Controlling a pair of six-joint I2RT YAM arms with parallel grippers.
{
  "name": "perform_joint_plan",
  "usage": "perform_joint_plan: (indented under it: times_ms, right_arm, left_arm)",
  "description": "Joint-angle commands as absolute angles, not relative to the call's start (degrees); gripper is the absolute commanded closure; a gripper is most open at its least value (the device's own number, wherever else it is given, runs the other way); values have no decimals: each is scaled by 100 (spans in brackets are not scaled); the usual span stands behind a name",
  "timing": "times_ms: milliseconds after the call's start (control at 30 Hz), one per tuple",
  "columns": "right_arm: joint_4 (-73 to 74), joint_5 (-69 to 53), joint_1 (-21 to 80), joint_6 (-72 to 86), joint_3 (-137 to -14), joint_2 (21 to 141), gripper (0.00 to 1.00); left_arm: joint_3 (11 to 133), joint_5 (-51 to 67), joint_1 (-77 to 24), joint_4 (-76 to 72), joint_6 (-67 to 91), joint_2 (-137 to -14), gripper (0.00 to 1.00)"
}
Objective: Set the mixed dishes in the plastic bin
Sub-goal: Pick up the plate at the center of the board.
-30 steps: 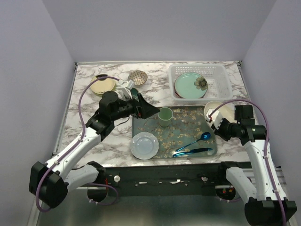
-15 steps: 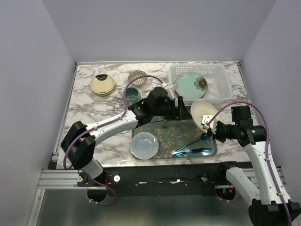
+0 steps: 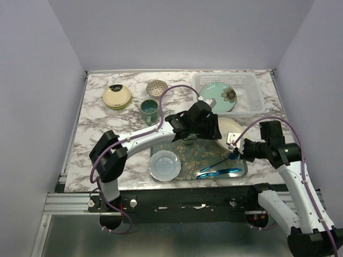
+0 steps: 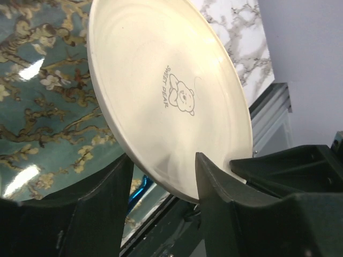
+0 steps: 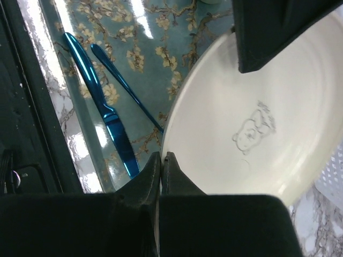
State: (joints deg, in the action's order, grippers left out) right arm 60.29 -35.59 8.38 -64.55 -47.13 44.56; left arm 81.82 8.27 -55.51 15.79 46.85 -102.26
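A cream plate (image 3: 229, 130) with a bear drawing (image 4: 179, 96) hangs tilted above the right end of the tray. My right gripper (image 3: 236, 145) is shut on its near rim (image 5: 162, 155). My left gripper (image 3: 210, 126) has reached across from the left. Its jaws stand open astride the plate's opposite rim (image 4: 163, 157), with a gap on the left finger's side. The white plastic bin (image 3: 252, 85) stands at the back right with a teal flowered plate (image 3: 217, 97) in it. Elsewhere lie a yellow plate (image 3: 117, 95), a speckled bowl (image 3: 156, 87), a teal mug (image 3: 149, 110) and a pale blue plate (image 3: 164, 165).
The patterned metal tray (image 3: 206, 156) sits at front centre, printed with blossoming branches. It holds a blue knife (image 5: 102, 96) and spoon (image 5: 126, 88), and a green cup (image 3: 187, 141) mostly hidden by the left arm. The left arm spans the table's middle.
The left arm swung right from the green cup to the cream plate and its jaws narrowed around the rim. The right gripper kept hold of the plate and shifted it slightly left.
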Motion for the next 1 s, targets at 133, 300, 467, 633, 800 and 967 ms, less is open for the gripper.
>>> perform_joint_plan:
  times_ms: [133,300,467,633,800,967]
  right_arm:
    - [5643,-3568,1055,-6197,-4684,4377,96]
    - [5678,-3919,1081,-6047,-4676,4307,93]
    - [5450,-4491,1081,-5398,-4605,4175,70]
    - [5151,-4579,1072,-4266,-4956,4052,39]
    - [4641,-4789,1011,-3332,-5247,4121,16]
    - [4159,-5009,311,-2394,-5432,4297,12]
  left_arm:
    - [8402,158,-5590,2188,4166,-10152,82]
    - [8359,272,-5590,2057,4096,-10011,98]
    - [8174,325,-5468,1828,4034,-9774,100]
    - [8068,501,-5151,1644,3990,-9624,100]
    - [8296,615,-4686,1608,3902,-9659,100]
    - [8700,800,-4255,1635,3867,-9957,100]
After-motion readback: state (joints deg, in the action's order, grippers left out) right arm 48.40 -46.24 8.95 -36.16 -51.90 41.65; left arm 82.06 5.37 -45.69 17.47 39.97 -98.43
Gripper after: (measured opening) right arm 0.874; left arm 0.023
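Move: The cream plate's near rim is still pinched in the right hand; its middle is about 8 cm ahead and 3 cm left of that hand, roughly level. From the half-open left hand it lies 7 cm right, 3 cm ahead and slightly lower. The plastic bin is some 22 cm ahead, 9 cm right and 14 cm below the left hand; the green mug 10 cm left, 3 cm ahead, 12 cm below. The knife lies 8 cm back, 2 cm left and 14 cm below the right hand. Easing forward a little, the left hand shuts its fingers on the cream plate's left rim, then lifts slightly and carries it about 10 cm forward and left, keeping its pinch. Once the left has closed, the right hand opens wide, lets go of the near rim and rises some 7 cm, drifting left and rolling about 25 degrees, left side up. ##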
